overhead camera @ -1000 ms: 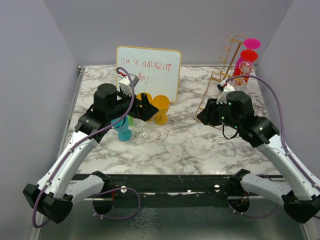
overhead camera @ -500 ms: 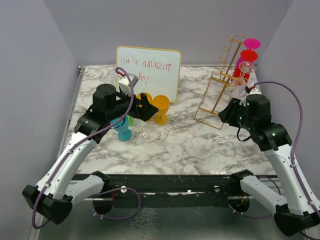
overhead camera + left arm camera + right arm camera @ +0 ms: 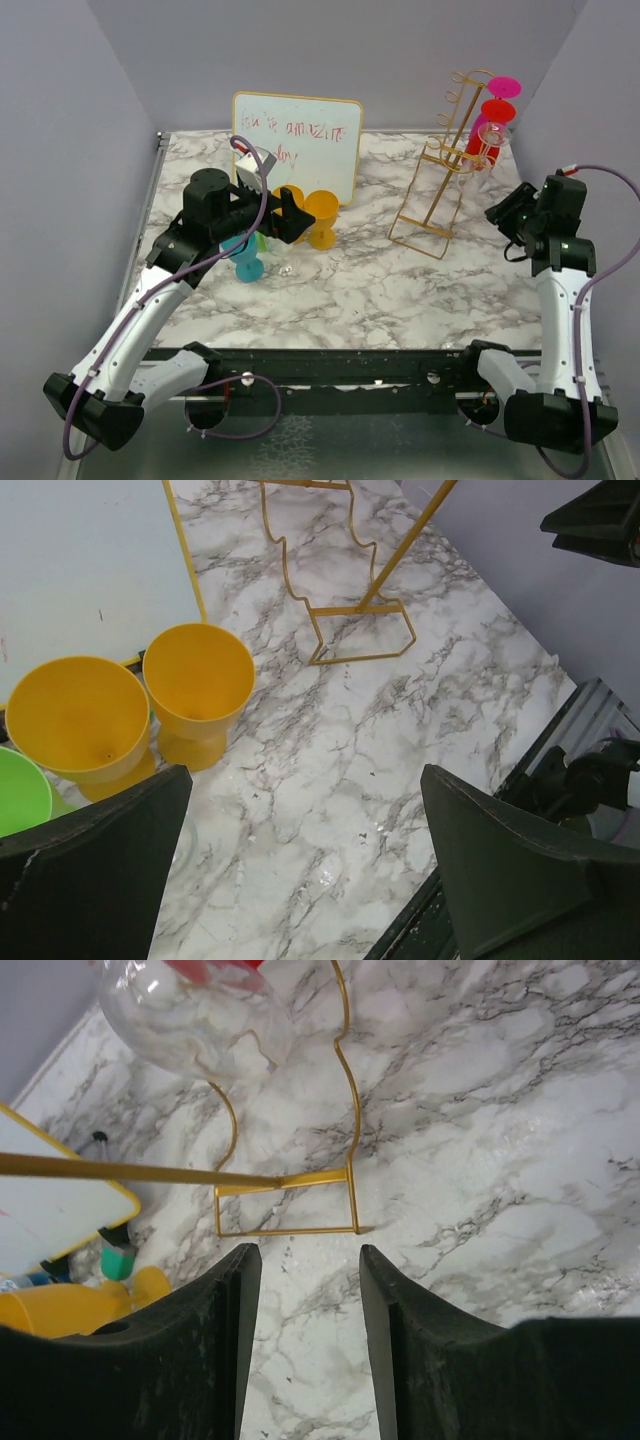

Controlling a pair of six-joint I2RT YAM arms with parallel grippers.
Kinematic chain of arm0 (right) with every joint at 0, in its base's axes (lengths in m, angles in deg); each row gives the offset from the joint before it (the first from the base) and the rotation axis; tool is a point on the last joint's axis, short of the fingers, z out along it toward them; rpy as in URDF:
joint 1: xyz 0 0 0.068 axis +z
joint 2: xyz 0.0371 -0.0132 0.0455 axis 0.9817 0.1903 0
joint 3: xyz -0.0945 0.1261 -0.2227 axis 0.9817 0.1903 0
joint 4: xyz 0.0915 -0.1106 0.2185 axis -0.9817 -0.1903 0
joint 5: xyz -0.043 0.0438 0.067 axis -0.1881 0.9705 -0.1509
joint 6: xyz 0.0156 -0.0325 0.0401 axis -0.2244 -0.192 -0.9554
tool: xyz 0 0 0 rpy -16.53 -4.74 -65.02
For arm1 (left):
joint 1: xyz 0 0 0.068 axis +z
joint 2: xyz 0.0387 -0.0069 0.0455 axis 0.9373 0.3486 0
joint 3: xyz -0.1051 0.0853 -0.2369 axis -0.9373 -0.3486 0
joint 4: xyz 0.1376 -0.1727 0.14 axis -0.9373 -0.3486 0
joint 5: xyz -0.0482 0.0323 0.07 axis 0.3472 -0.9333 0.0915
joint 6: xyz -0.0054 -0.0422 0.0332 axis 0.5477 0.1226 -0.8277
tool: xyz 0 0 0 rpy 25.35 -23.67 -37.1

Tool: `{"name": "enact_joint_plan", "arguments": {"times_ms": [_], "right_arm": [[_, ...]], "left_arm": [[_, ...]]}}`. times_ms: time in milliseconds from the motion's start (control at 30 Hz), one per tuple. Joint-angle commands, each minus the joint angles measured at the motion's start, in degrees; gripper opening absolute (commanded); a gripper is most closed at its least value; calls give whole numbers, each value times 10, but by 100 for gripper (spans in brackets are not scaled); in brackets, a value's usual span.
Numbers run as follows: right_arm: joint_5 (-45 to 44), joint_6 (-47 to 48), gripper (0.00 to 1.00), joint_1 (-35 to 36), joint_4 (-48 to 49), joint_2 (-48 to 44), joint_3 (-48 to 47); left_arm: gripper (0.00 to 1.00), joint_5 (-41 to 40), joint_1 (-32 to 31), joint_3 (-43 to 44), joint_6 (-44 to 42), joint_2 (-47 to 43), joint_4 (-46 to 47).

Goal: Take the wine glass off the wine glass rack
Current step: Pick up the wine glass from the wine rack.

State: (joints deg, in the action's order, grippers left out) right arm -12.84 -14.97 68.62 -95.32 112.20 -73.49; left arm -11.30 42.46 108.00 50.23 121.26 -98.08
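The gold wire wine glass rack (image 3: 445,150) stands at the back right of the marble table. A pink glass (image 3: 504,86), a red glass (image 3: 497,108) and a clear wine glass (image 3: 493,135) hang on its right side. My right gripper (image 3: 500,212) is open and empty, raised to the right of the rack and below the hanging glasses. In the right wrist view the gripper (image 3: 303,1255) looks down on the rack base (image 3: 285,1205), with the clear glass (image 3: 190,1010) at the top left. My left gripper (image 3: 290,218) is open and empty over the cups; its wrist view shows the gripper (image 3: 305,772) wide open.
A whiteboard (image 3: 297,140) leans at the back centre. Two orange cups (image 3: 198,685) (image 3: 75,715), a green cup (image 3: 20,795) and a teal cup (image 3: 246,262) stand in front of it. Purple walls close in the sides, and the right wall is near my right arm.
My right arm has swung from in front of the rack's base out to the right side of the rack and slightly toward the back. The left arm has hardly moved.
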Motion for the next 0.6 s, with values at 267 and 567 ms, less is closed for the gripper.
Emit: {"name": "enact_joint_plan", "arguments": {"times_ms": [267, 567], "right_arm": [[124, -54, 50, -79, 93, 58, -103], [144, -62, 50, -83, 150, 110, -167]], "left_arm": [[99, -16, -3, -7, -12, -15, 4], [99, -25, -3, -15, -15, -11, 2]]}}
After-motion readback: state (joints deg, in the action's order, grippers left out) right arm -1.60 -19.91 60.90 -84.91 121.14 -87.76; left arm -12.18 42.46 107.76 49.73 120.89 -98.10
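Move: The clear wine glass hangs foot-up on the near right of the rack. Its middle is about 13 cm ahead of the right hand, 2 cm to its left and 2 cm lower. The red wine glass is about 4 cm beyond it, with the pink one some 8 cm beyond it and a little higher. The rack's post stands about 14 cm ahead and 8 cm left of the hand, its middle 4 cm lower. From the left hand, the clear glass lies about 39 cm right, 17 cm ahead and 9 cm below. The right hand heads for the height of the clear glass's foot on the outer side of the rack, rising about 10 cm while reaching some 6 cm forward. Its drift right eases off early, and its fingers tip up from their downward slant by roughly 15 degrees, staying half open and touching nothing. ##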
